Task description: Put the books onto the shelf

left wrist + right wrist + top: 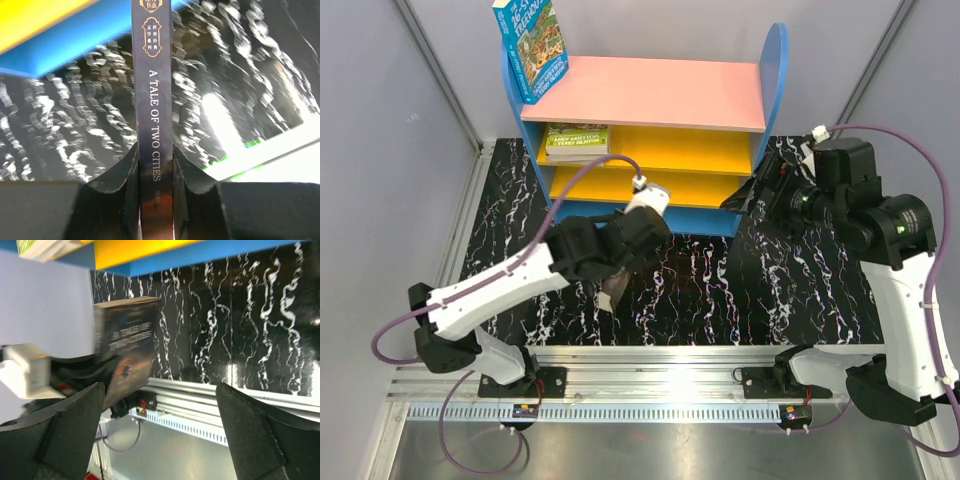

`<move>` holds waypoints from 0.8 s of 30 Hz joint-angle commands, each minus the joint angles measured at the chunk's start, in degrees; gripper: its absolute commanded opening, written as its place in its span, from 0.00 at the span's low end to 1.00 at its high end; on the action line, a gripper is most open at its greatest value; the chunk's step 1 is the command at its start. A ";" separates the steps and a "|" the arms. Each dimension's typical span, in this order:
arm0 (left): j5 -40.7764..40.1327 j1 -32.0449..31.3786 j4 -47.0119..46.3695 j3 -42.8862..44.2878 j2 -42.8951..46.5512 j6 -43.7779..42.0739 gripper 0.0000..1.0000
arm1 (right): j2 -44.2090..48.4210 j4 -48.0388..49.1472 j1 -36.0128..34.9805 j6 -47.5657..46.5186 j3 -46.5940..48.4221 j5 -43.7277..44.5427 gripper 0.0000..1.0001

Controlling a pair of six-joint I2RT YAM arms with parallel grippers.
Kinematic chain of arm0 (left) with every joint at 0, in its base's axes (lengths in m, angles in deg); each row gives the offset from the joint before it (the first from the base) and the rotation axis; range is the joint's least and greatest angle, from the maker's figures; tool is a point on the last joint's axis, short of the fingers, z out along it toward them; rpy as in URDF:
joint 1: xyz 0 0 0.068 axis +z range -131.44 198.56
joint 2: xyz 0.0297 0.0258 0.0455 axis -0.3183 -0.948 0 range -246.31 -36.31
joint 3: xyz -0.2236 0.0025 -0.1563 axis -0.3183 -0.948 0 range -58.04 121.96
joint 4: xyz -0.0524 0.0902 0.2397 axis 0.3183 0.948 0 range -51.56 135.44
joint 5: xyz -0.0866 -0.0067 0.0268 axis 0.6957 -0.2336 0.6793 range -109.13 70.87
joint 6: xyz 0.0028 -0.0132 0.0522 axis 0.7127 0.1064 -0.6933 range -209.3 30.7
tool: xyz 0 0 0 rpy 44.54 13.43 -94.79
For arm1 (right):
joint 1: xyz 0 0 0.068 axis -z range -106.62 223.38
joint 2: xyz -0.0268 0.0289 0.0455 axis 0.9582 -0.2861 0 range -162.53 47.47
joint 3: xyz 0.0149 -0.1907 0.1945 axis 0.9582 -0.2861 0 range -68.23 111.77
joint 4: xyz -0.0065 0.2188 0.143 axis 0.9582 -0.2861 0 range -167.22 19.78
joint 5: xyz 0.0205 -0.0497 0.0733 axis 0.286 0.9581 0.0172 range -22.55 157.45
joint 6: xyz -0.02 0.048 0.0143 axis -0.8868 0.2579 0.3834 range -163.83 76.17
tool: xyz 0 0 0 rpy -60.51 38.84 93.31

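Observation:
The shelf (660, 92) stands at the back of the mat, and its blue bottom board (75, 40) also shows in the left wrist view. A blue "26-Storey Treehouse" book (532, 45) leans upright on the pink top board at the left. A yellow-green book (577, 140) lies flat on the upper yellow board. My left gripper (155, 172) is shut on the spine of the dark "A Tale of Two Cities" book (153, 100) (613, 288), held above the mat in front of the shelf. My right gripper (160, 420) stands wide open and holds nothing, near the shelf's right end (748, 195). It faces the held book (127, 345).
A black marbled mat (790, 290) covers the table in front of the shelf. An aluminium rail (660, 365) carrying the arm bases runs along the near edge. Grey walls close in on the left, back and right.

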 commanded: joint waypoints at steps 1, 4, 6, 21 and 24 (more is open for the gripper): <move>-2.44 2.02 -5.37 5.66 5.99 -4.51 0.00 | -0.64 -9.38 0.14 -1.41 2.49 6.76 1.00; -6.55 3.17 -9.84 9.52 6.88 -10.58 0.00 | -0.29 -10.26 0.14 -1.24 4.68 10.45 1.00; -9.20 3.43 -16.75 11.12 8.20 -15.65 0.00 | 0.50 -9.39 0.05 -1.06 4.69 12.20 1.00; -1.67 22.93 -73.93 10.42 9.61 -37.59 0.00 | 6.39 -3.41 0.14 -1.94 -1.37 14.32 1.00; 3.87 30.31 -76.38 12.70 6.10 -31.02 0.00 | 6.74 -2.88 0.14 -2.03 -1.90 15.11 1.00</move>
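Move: The book A Tale of Two Cities is already pinched in my left hand. The free spot at the left end of the pink top shelf lies about 27 cm ahead, 14 cm left and some 18 cm up. The blue Treehouse book stands there, roughly 28 cm ahead, 20 cm left and 27 cm up; the green book pile is about 25 cm ahead, 13 cm left and 4 cm up. From my right hand the spot is some 26 cm ahead, 29 cm left and 7 cm up. I sweep my left hand steeply up, some 30 cm, while reaching about 14 cm forward and, mostly late in the rise, 12 cm left, towards the top shelf's left end. On the way I tip the fingers up nearly 60 degrees, from slanting down to about level, rolling the hand's left side down and keeping the book pinched. My empty, open right hand backs off 4–5 cm to the right. ##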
